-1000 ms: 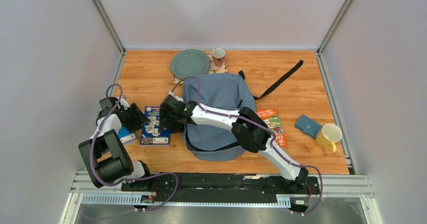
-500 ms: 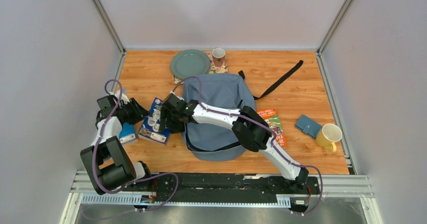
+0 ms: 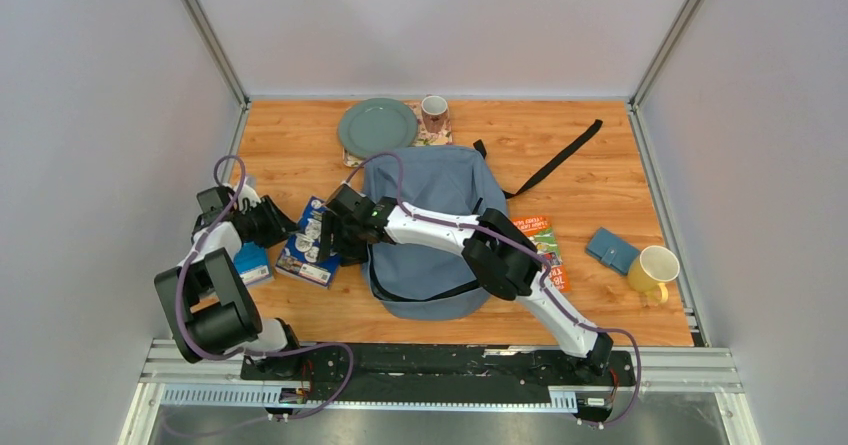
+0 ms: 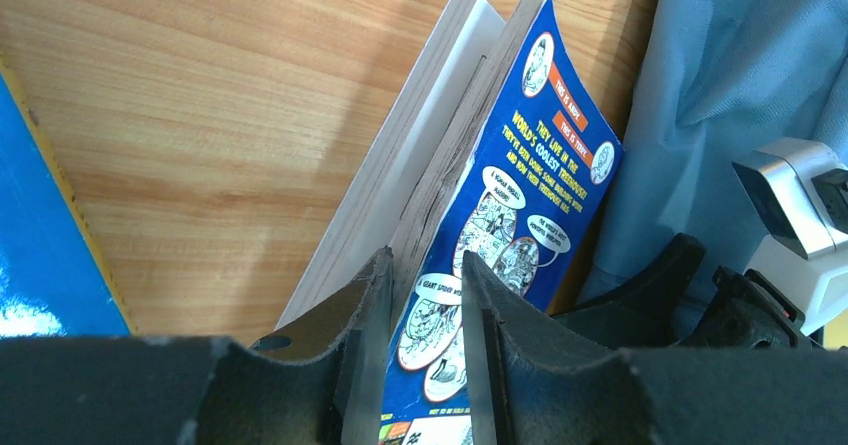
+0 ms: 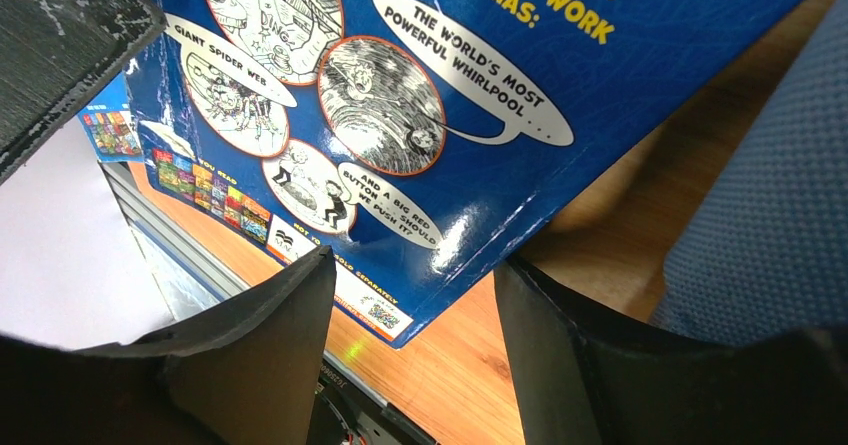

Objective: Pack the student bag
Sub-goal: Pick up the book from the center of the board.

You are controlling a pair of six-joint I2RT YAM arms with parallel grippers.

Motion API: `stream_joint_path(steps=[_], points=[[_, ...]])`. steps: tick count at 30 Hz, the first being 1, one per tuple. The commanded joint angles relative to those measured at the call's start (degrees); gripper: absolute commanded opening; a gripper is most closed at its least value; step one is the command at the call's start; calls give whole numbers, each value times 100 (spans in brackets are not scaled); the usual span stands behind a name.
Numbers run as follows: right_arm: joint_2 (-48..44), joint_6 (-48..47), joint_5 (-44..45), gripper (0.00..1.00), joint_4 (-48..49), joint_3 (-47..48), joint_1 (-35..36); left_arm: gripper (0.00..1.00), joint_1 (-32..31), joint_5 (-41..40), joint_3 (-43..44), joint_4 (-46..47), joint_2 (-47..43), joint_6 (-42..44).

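The student bag (image 3: 428, 180), grey-blue, lies flat in the middle of the table with my right arm reaching across it. A thick blue book (image 3: 306, 241) stands tilted just left of the bag, its left edge raised off the wood. My left gripper (image 3: 276, 227) is shut on that edge. In the left wrist view the blue book (image 4: 520, 205) runs between the two fingers of the left gripper (image 4: 425, 265). My right gripper (image 3: 332, 235) stands open at the book's right side. In its wrist view the book's cover (image 5: 400, 95) hangs over the right gripper (image 5: 412, 265), untouched.
A flat blue item (image 3: 251, 264) lies left of the book. A green plate (image 3: 377, 125) and a mug (image 3: 434, 113) stand at the back. An orange-green booklet (image 3: 542, 250), a blue wallet (image 3: 611, 250) and a yellow mug (image 3: 652, 268) lie right of the bag. A black strap (image 3: 555, 160) trails right.
The blue book lay flat a second ago. My left gripper has closed on its left edge and tipped it up toward the bag. The right arm has barely moved.
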Motion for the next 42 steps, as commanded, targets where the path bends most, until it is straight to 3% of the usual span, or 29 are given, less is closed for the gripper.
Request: stream_joint_path(steps=[1,3,7,13,21,26,42], points=[[36,25,13,66,247,-161,-17,39,-345,739,72,-964,177,128],[28,25,-13,66,256,-170,-26,48,-398,696,151,-1121,221,224],[28,25,-31,66,282,-170,-17,55,-407,275,195,-1332,168,304],[19,78,-39,66,300,-170,-17,57,-459,-411,265,-1500,169,366],[10,78,-83,65,309,-223,-26,63,-468,-473,-104,-691,-403,32],[45,78,-145,66,326,-171,-26,69,-468,-1054,-112,-657,-666,5],[72,25,-180,65,335,-179,-26,71,-468,-1748,-482,-6,-1150,-276]])
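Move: The blue book in the middle has its centre some 5 cm to the left hand's right, 1 cm back and 3 cm below; that hand pinches its raised left edge. The light-blue book lies about 10 cm to the left hand's left, 4 cm back, and the bag's middle about 27 cm to its right, level ahead. From the right hand, at the near right edge, the blue book's middle is roughly 4 cm left, 2 cm forward and 1 cm below. Back towards the base by about 2.5 cm goes the left hand, after a slight shift right, ending a centimetre farther left and a little lower. Meanwhile its fingers open widely, letting go of the book's raised left edge, and the wrist rolls some 10 degrees, left side rising. The right hand stays put at the near right edge, fingers still open. ##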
